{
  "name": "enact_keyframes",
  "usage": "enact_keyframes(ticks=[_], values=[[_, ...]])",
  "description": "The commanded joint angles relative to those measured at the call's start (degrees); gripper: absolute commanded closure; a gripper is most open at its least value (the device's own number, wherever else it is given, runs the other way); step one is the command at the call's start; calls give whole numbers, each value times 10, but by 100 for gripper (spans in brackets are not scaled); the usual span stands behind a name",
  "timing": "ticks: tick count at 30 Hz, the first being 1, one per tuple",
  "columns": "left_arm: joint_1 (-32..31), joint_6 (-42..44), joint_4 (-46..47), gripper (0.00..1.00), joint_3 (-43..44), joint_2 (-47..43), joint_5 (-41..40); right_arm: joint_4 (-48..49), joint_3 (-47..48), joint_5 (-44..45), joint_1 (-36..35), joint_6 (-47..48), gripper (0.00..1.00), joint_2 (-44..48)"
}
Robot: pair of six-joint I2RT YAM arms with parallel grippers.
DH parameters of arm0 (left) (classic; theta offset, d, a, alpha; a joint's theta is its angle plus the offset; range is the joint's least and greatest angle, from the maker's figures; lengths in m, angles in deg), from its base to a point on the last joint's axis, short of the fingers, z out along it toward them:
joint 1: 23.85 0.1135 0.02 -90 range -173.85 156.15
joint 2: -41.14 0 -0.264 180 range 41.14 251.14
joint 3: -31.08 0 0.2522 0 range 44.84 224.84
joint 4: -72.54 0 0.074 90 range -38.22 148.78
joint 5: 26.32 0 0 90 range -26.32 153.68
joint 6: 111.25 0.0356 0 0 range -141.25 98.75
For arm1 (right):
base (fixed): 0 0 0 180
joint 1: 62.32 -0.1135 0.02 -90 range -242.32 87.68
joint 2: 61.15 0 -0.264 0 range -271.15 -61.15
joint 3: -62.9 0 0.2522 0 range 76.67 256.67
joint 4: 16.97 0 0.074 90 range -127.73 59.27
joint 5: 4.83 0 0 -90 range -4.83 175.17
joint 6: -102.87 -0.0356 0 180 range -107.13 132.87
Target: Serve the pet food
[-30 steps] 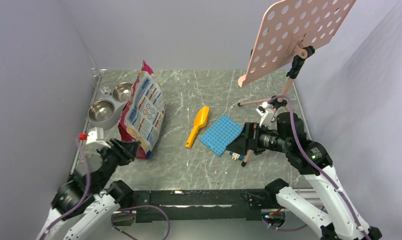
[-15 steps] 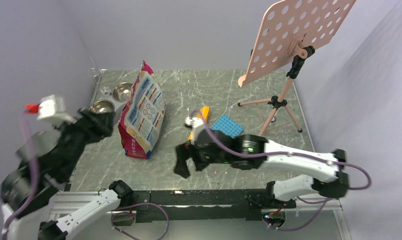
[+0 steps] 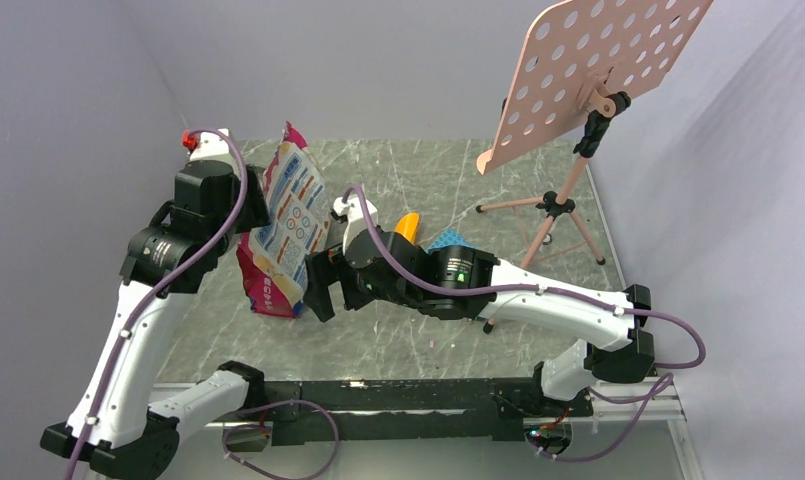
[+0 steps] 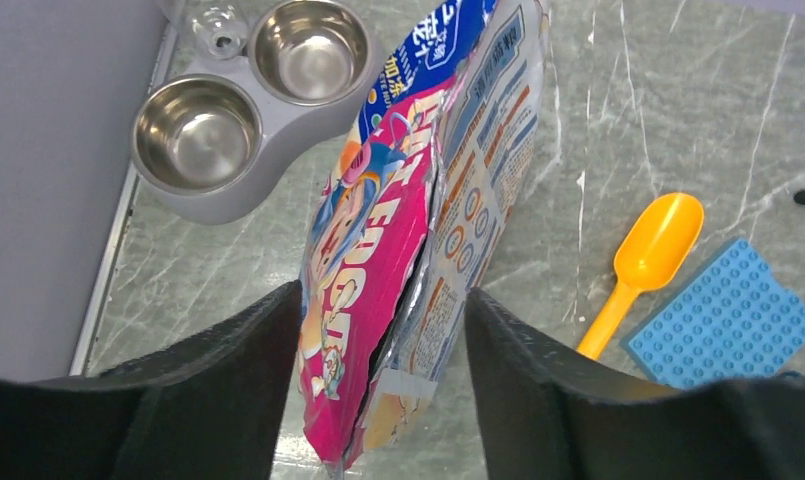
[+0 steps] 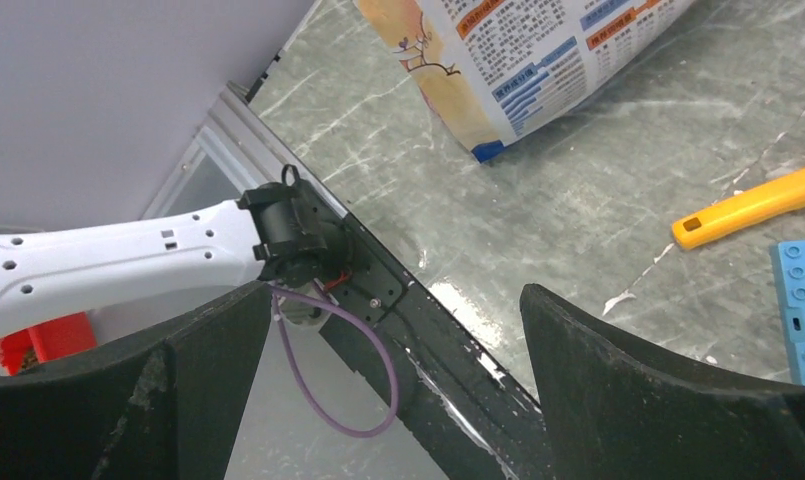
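The pink cartoon-printed pouch (image 3: 288,225) stands on the table, leaning; its torn top edge (image 4: 418,260) gapes slightly. The pet food itself is hidden inside. My left gripper (image 4: 383,300) hovers above the pouch's top, open, one finger on each side of it and apart from it. My right gripper (image 3: 318,288) reaches across to the pouch's near right side, open and empty; in the right wrist view it (image 5: 396,295) faces the table's front rail, the pouch's lower corner (image 5: 498,110) beyond. Twin steel bowls (image 4: 198,135) sit left of the pouch.
An orange-yellow scoop (image 4: 648,255) and a blue studded plate (image 4: 723,325) lie right of the pouch. A pink perforated board on a tripod (image 3: 598,70) stands at the back right. The grey wall (image 4: 48,180) runs close beside the bowl stand (image 4: 228,200).
My left arm swung up from the near left to above the pouch and its jaws widened. My right arm swept left from the blue plate to the pouch's near side.
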Motion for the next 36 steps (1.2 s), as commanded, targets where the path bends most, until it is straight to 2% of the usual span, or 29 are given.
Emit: enact_keyframes(ticks=[1, 3, 6, 11, 17, 20, 23, 26, 28, 34, 36], values=[[28, 24, 17, 42, -5, -5, 93, -11, 18, 32, 7, 8, 0, 2], [33, 28, 22, 48, -14, -7, 110, -10, 13, 35, 15, 5, 0, 9], [36, 34, 26, 53, -24, -3, 128, -4, 7, 29, 26, 4, 0, 14], [37, 55, 34, 55, -31, 13, 117, 0, 7, 22, 33, 10, 0, 14], [37, 62, 32, 93, -29, 18, 137, 4, -4, 20, 38, 14, 0, 23], [37, 53, 12, 100, -24, 24, 125, 3, -10, 20, 43, 12, 0, 30], [37, 16, -38, 100, -7, 45, 90, -2, -14, 26, 46, 11, 0, 34], [36, -18, -74, 100, 6, 50, 97, -1, -21, 27, 51, 9, 0, 42], [35, -48, -69, 100, 0, 36, 127, 1, -25, 26, 52, 8, 0, 45], [22, -222, 7, 100, -58, -17, 258, -13, -16, 20, 63, 8, 0, 45], [1, -258, 26, 100, -67, -19, 265, -17, -8, 10, 68, 8, 0, 40]])
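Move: The pet food bag stands upright with its middle about 4 cm ahead of the left hand, 4 cm to its right and 18 cm below. The steel bowls lie about 16 cm ahead and 13 cm to the left, and the yellow scoop 6 cm ahead and 26 cm to the right, both some 32 cm below. From the right hand the bag's middle is about 18 cm ahead, 11 cm left and 16 cm below. Left goes 5 cm right, 3 down, shutting on the bag's rim; open right hand moves forward-right 5 cm. ##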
